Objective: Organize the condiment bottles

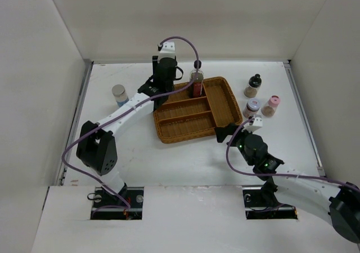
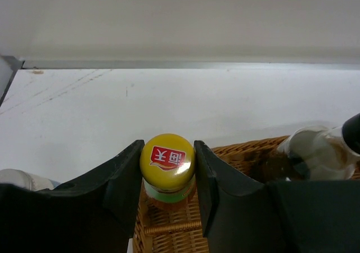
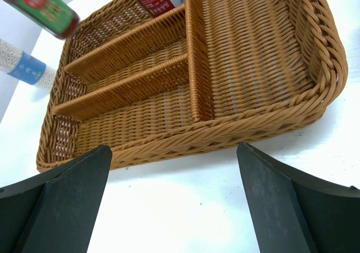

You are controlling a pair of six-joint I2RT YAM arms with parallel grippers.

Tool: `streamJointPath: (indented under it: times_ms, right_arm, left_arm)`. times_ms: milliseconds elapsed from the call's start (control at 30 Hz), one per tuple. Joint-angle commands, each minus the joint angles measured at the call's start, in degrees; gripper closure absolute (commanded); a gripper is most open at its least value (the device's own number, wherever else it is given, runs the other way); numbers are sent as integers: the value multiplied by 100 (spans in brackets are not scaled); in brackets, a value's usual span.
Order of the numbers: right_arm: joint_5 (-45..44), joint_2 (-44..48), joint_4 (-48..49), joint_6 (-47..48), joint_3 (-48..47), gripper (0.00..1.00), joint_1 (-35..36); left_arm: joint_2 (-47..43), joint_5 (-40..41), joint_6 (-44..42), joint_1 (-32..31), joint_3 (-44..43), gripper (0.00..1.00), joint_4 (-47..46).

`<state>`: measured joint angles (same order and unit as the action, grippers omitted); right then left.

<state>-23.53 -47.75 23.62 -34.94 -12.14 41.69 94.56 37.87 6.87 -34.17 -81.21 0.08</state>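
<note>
My left gripper [image 2: 167, 146] is shut on the cap of the yellow-capped bottle [image 2: 167, 160], over the back left corner of the wicker tray [image 2: 169, 230]. In the right wrist view that bottle [image 3: 42, 5] hangs tilted above the tray's far rim. The tall black-capped dark-sauce bottle [image 1: 197, 83] stands in the tray [image 1: 169, 139] just right of it. A silver-lid jar [image 1: 118, 94] stands on the table left of the tray. Black-capped [image 1: 254, 84], lilac-capped [image 1: 252, 108] and pink-capped [image 1: 271, 105] shakers stand to the right. My right gripper [image 1: 225, 134] is open near the tray's front rim [image 3: 214, 135] and holds nothing.
White walls close in the table at the back and on both sides. The left arm [image 1: 121, 115] stretches across the table's left half towards the tray's back. The tray's dividers [image 3: 194, 50] split it into long narrow slots and one wide section.
</note>
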Motion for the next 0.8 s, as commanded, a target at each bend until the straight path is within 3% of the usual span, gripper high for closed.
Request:
streamJointPath:
  times_ms: [0,600,667,767]
  right_arm:
    - [59,73,284,-13,10,0,54]
    - [59,-33,310,-4,10,0,36]
    - [59,-33,310,-4,10,0,36]
    - [59,-33,310,-4,10,0,36]
  left_arm:
    - [-149,2,-55,21,-308,87,-711]
    - [-17,-306,552,205,975,85,-1370]
    - [-43,-280,569,214,1151,82,-1449]
    - [-105,-219,639,205,1423,70,-1589]
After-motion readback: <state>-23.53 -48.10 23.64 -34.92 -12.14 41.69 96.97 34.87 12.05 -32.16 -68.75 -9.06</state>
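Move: The left hand already holds the yellow-capped bottle by its neck, with the basket's far-left compartment directly beneath: its floor lies some 22 cm below the hand. In that compartment the black-capped bottle stands about 10 cm to the hand's right and 1 cm farther out; outside the basket, the blue-labelled shaker is roughly 20 cm to its left and 3 cm nearer. From the right hand, the landing spot is about 20 cm ahead and 22 cm left. The left arm lowers the yellow-capped bottle almost straight down by about 9 cm, into the basket's far-left compartment, keeping it clear of the black-capped bottle to its right and on the inner side of the basket's rim. The descent slows briefly early on and comes to a halt at the bottom with the fingers tipped some 5 degrees farther down, their pinch around the neck just under the cap unchanged and the bottle's base brought down to the basket floor. ##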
